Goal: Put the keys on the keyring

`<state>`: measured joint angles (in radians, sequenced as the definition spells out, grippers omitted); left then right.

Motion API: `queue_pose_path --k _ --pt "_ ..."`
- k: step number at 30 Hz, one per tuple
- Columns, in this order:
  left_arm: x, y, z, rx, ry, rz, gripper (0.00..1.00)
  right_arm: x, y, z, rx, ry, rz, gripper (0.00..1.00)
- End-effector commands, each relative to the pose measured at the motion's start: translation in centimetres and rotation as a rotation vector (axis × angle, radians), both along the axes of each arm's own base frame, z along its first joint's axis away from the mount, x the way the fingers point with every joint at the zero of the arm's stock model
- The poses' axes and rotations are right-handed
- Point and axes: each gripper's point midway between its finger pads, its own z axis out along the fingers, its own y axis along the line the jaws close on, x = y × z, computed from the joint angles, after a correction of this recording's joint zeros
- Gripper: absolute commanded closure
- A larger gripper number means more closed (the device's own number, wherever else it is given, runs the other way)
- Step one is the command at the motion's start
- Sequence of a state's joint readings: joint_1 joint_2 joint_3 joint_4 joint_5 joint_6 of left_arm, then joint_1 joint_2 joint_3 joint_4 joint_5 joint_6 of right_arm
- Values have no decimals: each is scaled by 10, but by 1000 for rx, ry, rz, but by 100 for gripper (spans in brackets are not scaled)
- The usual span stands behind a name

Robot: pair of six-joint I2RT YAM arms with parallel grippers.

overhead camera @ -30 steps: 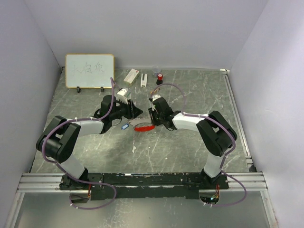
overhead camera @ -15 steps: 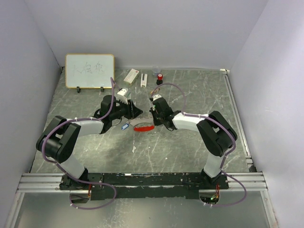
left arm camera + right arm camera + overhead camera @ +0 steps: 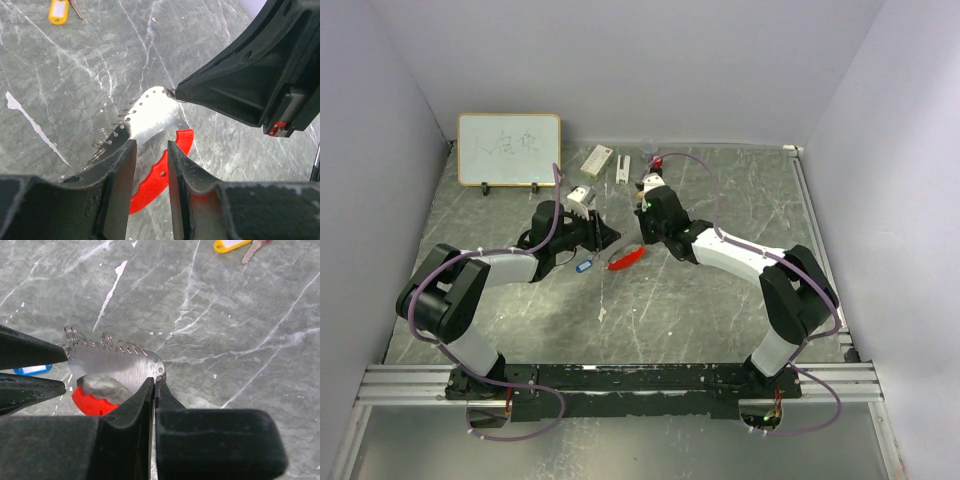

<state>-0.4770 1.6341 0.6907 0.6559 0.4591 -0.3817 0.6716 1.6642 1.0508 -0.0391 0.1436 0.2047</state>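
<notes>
The keyring (image 3: 626,258) is a shiny curved metal plate (image 3: 152,115) with small wire rings along one edge and a red plastic tag (image 3: 160,175). My right gripper (image 3: 155,382) is shut on the plate's (image 3: 117,365) end corner. My left gripper (image 3: 150,145) is at the keyring's other end, its jaws partly apart with nothing between them. One key, with a blue head (image 3: 584,266), lies on the table just beside the left gripper (image 3: 615,240). The other key has a yellow head (image 3: 59,11) and lies further off on the table (image 3: 231,245).
A small whiteboard (image 3: 508,149) stands at the back left. A white box with a red mark (image 3: 597,158), a white strip (image 3: 622,168) and a small red-and-black cylinder (image 3: 657,162) lie along the back. The marble table (image 3: 720,300) has walls on three sides.
My right gripper has shut on the plate's end and drawn back and up, so the keyring's red tag now slants upward on the right. The left arm has not moved.
</notes>
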Motion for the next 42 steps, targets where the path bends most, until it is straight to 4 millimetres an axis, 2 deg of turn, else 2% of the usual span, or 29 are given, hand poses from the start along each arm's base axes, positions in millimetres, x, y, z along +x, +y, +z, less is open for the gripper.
queue_pose_path --k 1,9,14,26,42 --pt "-7 -4 20 -36 -66 -38 59 0 0 18 -1 -22 0 100" --pt "-10 -5 28 -56 -92 -57 58 0 1 31 26 -44 5 100" --pt "-11 -7 29 -62 -93 -67 59 0 1 31 6 -37 12 100" --pt "-9 -7 27 -54 -86 -61 59 -4 -18 -13 -241 167 -6 100" --pt "-9 -1 28 -35 -89 -38 59 -17 -33 -54 -409 335 21 100"
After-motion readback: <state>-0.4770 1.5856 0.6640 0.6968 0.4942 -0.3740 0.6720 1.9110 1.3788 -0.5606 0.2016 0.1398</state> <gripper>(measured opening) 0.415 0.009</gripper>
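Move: The right hand holds the keyring plate by its right-hand corner; the plate's middle is about 5 cm left, 2 cm back and 5 cm below. The blue tag is roughly 13 cm left, 3 cm back and 9 cm below, just past the plate's left end; the yellow tag lies some 14 cm straight ahead, also 9 cm below. From the left hand, the plate's middle is about 1 cm right, 2 cm back and 6 cm below. The right fingers keep their pinch on the corner of the keyring plate, hover and rise a centimetre or so, then lower it towards the table, ending some 5 cm down, with a slant to the right and slightly back, while the wrist tips the fingers about 25 degrees steeper. The half-open left hand, holding nothing, eases up about 2 cm. ##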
